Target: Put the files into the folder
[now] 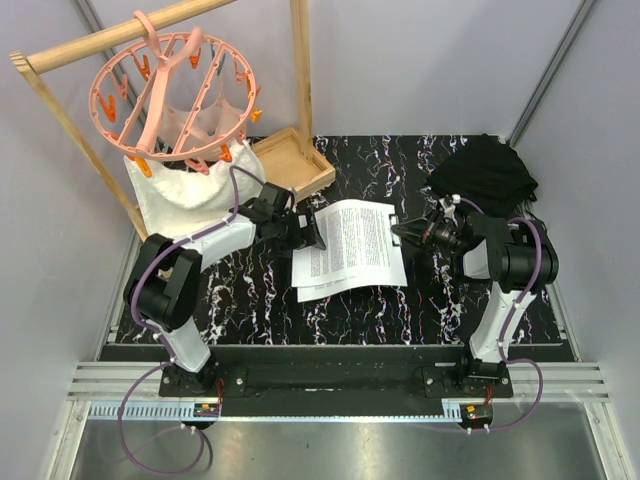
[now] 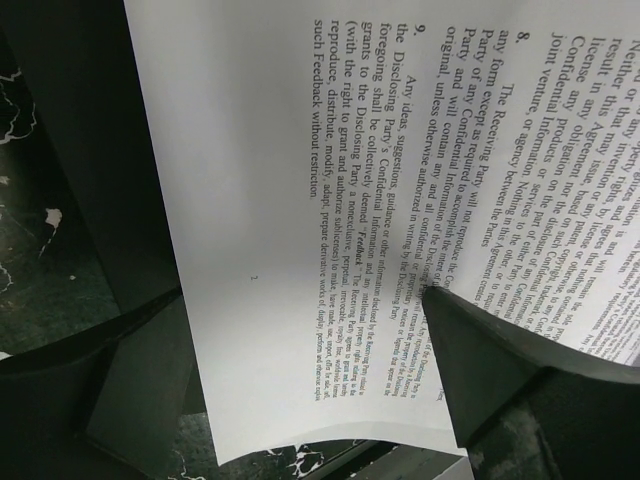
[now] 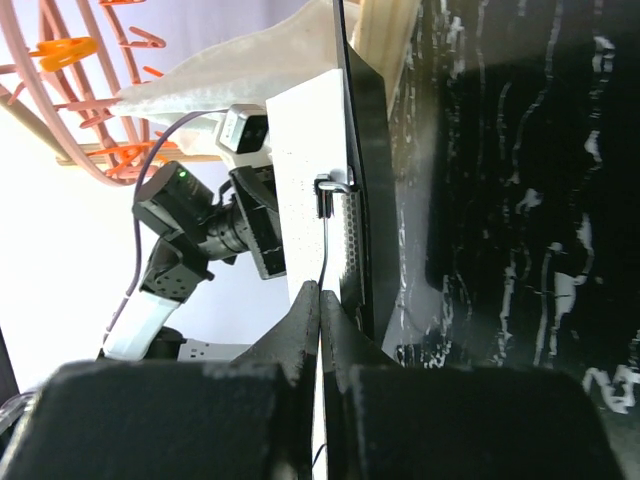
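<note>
The files [image 1: 352, 243], white sheets printed with black text, lie fanned out in the middle of the black marbled table. The folder [image 3: 364, 170] shows edge-on as a thin black board under them, with its silver clip [image 3: 335, 190] at the right edge. My right gripper [image 3: 322, 290] is at the stack's right edge [image 1: 405, 232], shut on the clip's thin wire lever. My left gripper [image 1: 312, 230] is at the stack's left edge. It stands open [image 2: 290, 320], and a slightly curled page [image 2: 300, 200] lies between its fingers [image 2: 520, 380].
A pink round hanger with orange pegs [image 1: 175, 90] hangs from a wooden rail at the back left, over a white cloth [image 1: 185, 190]. A wooden tray [image 1: 295, 160] sits behind the papers. A black fabric bundle [image 1: 485, 175] lies at the back right.
</note>
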`<action>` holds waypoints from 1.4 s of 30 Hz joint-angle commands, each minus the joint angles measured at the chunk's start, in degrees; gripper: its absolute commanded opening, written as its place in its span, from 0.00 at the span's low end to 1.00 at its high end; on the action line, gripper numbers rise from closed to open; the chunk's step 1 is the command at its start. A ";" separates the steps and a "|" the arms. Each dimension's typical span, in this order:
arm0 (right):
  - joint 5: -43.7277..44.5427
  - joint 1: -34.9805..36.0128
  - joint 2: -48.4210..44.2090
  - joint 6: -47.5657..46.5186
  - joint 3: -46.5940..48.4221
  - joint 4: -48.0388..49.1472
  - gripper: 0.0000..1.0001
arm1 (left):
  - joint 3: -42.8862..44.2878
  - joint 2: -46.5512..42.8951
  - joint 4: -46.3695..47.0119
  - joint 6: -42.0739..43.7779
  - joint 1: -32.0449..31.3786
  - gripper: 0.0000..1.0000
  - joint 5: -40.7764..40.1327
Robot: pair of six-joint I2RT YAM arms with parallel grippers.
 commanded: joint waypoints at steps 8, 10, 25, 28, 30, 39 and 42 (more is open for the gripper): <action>0.36 0.78 0.83 -12.16 0.21 -0.02 0.00 | 1.60 6.02 3.42 1.59 -0.61 0.94 -1.17; 0.62 0.78 0.48 -15.67 0.30 -4.84 0.00 | 1.68 7.08 3.94 1.50 -0.70 0.94 -1.52; 8.78 0.78 -6.10 -37.47 3.45 -38.94 0.00 | 2.74 10.51 4.30 1.41 -1.41 0.94 -2.05; 11.42 0.87 -8.57 -42.13 5.39 -47.74 0.01 | 2.56 10.33 4.30 1.41 -1.49 0.94 -2.31; 12.84 0.96 -9.10 -45.46 6.54 -53.70 0.06 | 2.65 10.42 4.21 1.41 -1.49 0.94 -2.31; 20.39 2.19 -11.82 -51.72 10.23 -66.65 0.28 | 2.56 8.93 3.24 2.99 -1.76 0.98 -2.66; 22.76 2.36 -14.54 -53.30 11.90 -70.69 0.36 | 2.56 7.70 2.28 3.69 -1.67 0.98 -3.19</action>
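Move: At the right hand's closed fingers is the folder's clip, its middle about 3 cm ahead and 1 cm left, at hand height; that side of the folder is still raised off the table. From this hand, the files' middle is some 13 cm left, level fore-and-aft and 5 cm lower, and the black cloth is about 18 cm ahead, 21 cm right and 8 cm below. For the wide-open left hand, the files' middle lies roughly 9 cm right, 1 cm back and 3 cm below. Lowering the clip side of the folder, the right hand sinks nearly 9 cm, drifts slightly right and tips its fingers about 30 degrees down, staying shut on the clip's wire lever until near the bottom, then opening partway around it. The left hand, fingers still spread over the files' left end, goes down 3 cm onto them, then slides about 2 cm right and forward, towards the clip. ##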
